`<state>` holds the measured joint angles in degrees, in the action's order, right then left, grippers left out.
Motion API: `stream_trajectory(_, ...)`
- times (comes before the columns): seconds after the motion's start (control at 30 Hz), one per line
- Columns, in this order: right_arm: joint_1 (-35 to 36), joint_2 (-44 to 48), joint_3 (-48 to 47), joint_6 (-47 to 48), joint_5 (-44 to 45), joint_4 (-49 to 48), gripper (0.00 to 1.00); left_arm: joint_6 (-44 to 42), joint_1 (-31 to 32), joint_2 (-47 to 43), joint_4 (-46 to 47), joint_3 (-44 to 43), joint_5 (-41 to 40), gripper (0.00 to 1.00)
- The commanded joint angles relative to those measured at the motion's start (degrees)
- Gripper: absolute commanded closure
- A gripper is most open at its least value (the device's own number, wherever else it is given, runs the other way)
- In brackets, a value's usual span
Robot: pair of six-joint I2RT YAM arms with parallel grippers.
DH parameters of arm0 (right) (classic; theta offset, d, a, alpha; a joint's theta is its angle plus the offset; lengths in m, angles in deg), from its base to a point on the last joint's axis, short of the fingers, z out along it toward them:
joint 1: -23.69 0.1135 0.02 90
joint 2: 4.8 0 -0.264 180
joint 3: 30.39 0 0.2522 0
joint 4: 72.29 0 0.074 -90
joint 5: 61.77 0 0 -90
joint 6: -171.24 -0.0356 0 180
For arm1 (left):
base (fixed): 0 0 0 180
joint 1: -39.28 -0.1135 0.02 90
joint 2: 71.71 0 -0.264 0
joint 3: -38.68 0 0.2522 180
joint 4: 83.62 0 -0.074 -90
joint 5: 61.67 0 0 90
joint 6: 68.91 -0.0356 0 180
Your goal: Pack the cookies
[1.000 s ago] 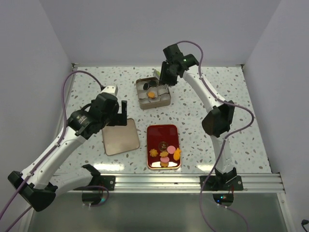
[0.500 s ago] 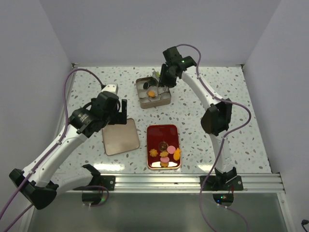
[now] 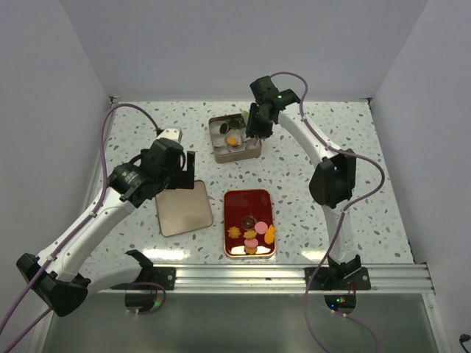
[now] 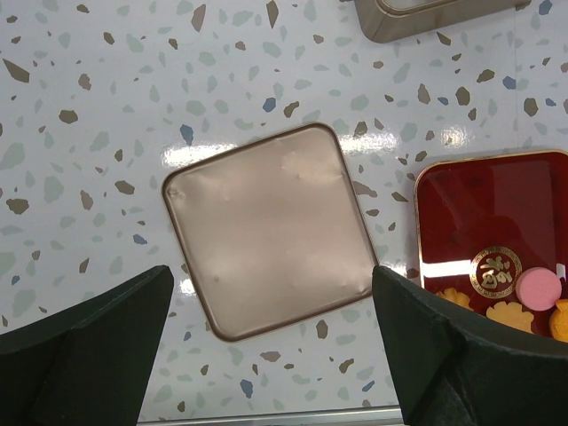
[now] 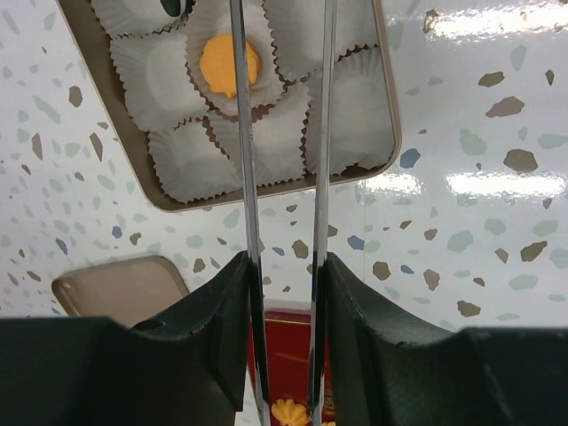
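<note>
Several cookies (image 3: 252, 237) lie in the red tray (image 3: 249, 202), among them a pink one (image 4: 540, 286) and an orange one (image 5: 288, 411). Another orange cookie (image 5: 229, 64) sits in a white paper cup inside the metal tin (image 3: 255, 151), with a black cookie (image 3: 223, 129) beside it. My right gripper (image 5: 284, 266) is shut on the metal tongs (image 5: 248, 177) and hangs over the tin's right side (image 3: 254, 126). The tongs' arms reach across the cups, and their tips are out of frame. My left gripper (image 4: 266, 346) stands open above the tin's lid (image 4: 266, 229), holding nothing.
The tan lid (image 3: 185, 208) lies flat left of the red tray. The tin (image 5: 383, 106) holds several empty paper cups (image 5: 191, 160). White walls close in the table on three sides, and a metal rail (image 3: 280, 278) runs along the near edge.
My right gripper with the tongs has shifted slightly toward the tin's right edge. The tin sits a little farther back. My left arm has barely moved.
</note>
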<state>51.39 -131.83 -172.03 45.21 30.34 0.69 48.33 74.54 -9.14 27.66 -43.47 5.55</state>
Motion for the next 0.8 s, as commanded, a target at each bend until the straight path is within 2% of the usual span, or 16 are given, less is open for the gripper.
stream_trajectory(0.0,-1.0,5.2,-0.2,-0.5,2.8,-0.8,0.67,-0.9,0.0,-0.3,1.1,-1.8,-0.9,0.00)
stream_trajectory(0.13,-0.9,5.3,-0.1,-0.5,2.4,-0.8,0.62,-0.6,0.0,-0.6,0.8,-1.8,-0.9,0.00)
stream_trajectory(0.17,-1.0,5.3,-0.1,-0.5,2.4,-0.8,0.59,-0.7,0.0,-0.6,0.8,-1.8,-0.9,0.00)
stream_trajectory(0.2,-1.0,5.3,0.1,-0.5,2.2,-0.9,0.52,-0.6,0.1,-0.6,0.8,-1.8,-0.9,0.00)
stream_trajectory(0.3,-1.0,5.2,-0.1,-0.4,2.1,-0.9,0.43,-0.5,0.0,-0.7,0.8,-1.8,-0.6,0.00)
stream_trajectory(0.77,-1.0,9.5,-1.9,0.3,3.5,1.7,0.40,-0.2,0.0,-1.5,0.6,-1.8,-0.3,0.00)
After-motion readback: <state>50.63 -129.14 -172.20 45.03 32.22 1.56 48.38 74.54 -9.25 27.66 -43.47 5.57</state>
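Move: The right hand already pinches the tongs shut over the near right part of the cookie box, their tips reaching for the green cookie in the far right cup, some 14 cm ahead, 2 cm left and 11 cm below. The orange cookie in the middle cup is about 8 cm ahead and 6 cm left, and a black cookie in the far row 13 cm ahead and 7 cm left. For the left hand, the green cookie is roughly 33 cm ahead and 20 cm right, 17 cm down. The right hand eases up from the box by about 2 cm, drifting some 1.5 cm to its right with its tilt all but unchanged, and as it starts up its fingers part from roughly a third open to just over half. That frees the two squeezed legs of the tongs: the left leg comes off the left finger and swings out over the box, while the right leg still lies beside the right fingertip and the joined end has slid down from the palm to between the fingertips. ##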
